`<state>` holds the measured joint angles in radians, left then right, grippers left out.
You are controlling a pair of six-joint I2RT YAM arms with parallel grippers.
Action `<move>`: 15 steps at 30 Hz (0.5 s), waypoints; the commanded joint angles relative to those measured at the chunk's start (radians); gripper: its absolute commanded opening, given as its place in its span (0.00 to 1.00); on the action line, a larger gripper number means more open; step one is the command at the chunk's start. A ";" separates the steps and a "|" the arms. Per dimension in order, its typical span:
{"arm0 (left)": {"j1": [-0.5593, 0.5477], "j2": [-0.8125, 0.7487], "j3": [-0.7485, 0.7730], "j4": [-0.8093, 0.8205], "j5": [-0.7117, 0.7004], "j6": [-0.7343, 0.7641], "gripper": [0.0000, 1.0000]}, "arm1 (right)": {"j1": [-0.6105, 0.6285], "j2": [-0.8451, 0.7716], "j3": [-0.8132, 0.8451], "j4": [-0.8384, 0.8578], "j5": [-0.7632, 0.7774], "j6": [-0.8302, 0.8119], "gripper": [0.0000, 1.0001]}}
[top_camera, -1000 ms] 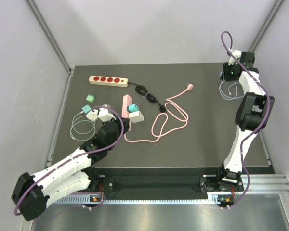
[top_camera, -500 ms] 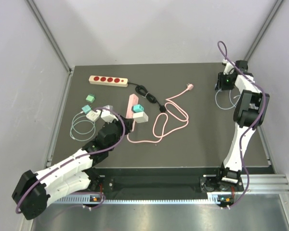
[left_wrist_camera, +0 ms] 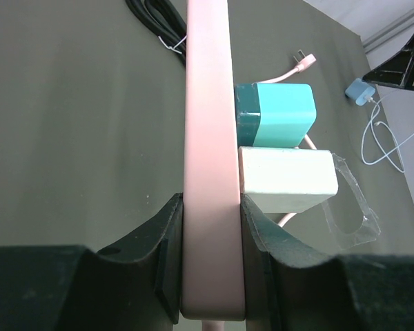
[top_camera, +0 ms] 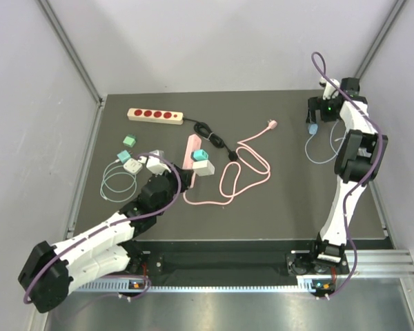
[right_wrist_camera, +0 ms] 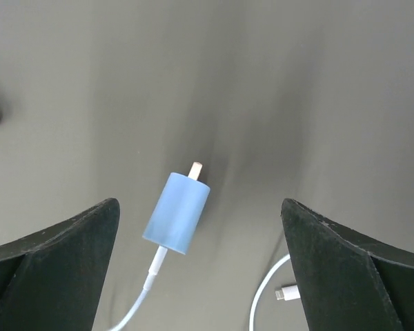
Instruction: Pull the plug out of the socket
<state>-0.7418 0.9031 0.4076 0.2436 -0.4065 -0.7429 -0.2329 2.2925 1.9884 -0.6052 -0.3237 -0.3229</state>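
Note:
My left gripper [top_camera: 184, 181] [left_wrist_camera: 210, 258] is shut on the near end of a pink socket strip [top_camera: 190, 152] [left_wrist_camera: 208, 131], which points away from it. Two plugs sit side by side in the strip's right face, a teal plug [top_camera: 200, 154] [left_wrist_camera: 280, 114] and a white plug [top_camera: 205, 167] [left_wrist_camera: 287, 181]. At the far right, my right gripper [top_camera: 317, 118] [right_wrist_camera: 199, 203] is open. A blue plug [top_camera: 312, 128] [right_wrist_camera: 177, 214] on a white cable is below its spread fingers, touching neither one.
A beige strip with red sockets [top_camera: 154, 114] lies at the back left with a black cord [top_camera: 214, 138]. The pink cord [top_camera: 245, 169] loops mid-table. A green cube [top_camera: 129, 140] and a white adapter with coiled cable [top_camera: 126, 161] lie left. A thin white cable [top_camera: 322, 150] trails from the blue plug.
The right gripper has opened and let go of the blue plug, which now sits free below it. The left arm, still gripping, has shifted the pink strip slightly.

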 commanded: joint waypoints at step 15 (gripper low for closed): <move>0.004 0.083 0.053 0.322 0.175 0.138 0.00 | 0.043 -0.495 -0.394 0.285 -0.613 0.143 1.00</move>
<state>-0.7410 0.9817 0.4076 0.3695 -0.2825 -0.6468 -0.2096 1.8923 1.6829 -0.5365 -0.6884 -0.3138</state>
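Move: The teal plug, still in the pink strip my left hand holds, lies about 20 cm back, 48 cm left and 8 cm above my open right hand. The white plug sits beside it, some 4 cm nearer my base and 1 cm right of it. The freed blue plug is about 4 cm below my right hand, 1 cm back and 1 cm left; the pink plug is roughly 18 cm left, level, 5 cm below. From my left hand the teal plug lies about 9 cm ahead and 5 cm right. I lift my right hand, fingers still wide open, off from above the blue plug, rising about 12 cm while swinging left and somewhat back towards the held strip, gathering speed; its fingers swing up and round counter-clockwise. My left hand keeps its pinch on the strip and brings it about 2.5 cm right, turning slightly clockwise to meet it. ##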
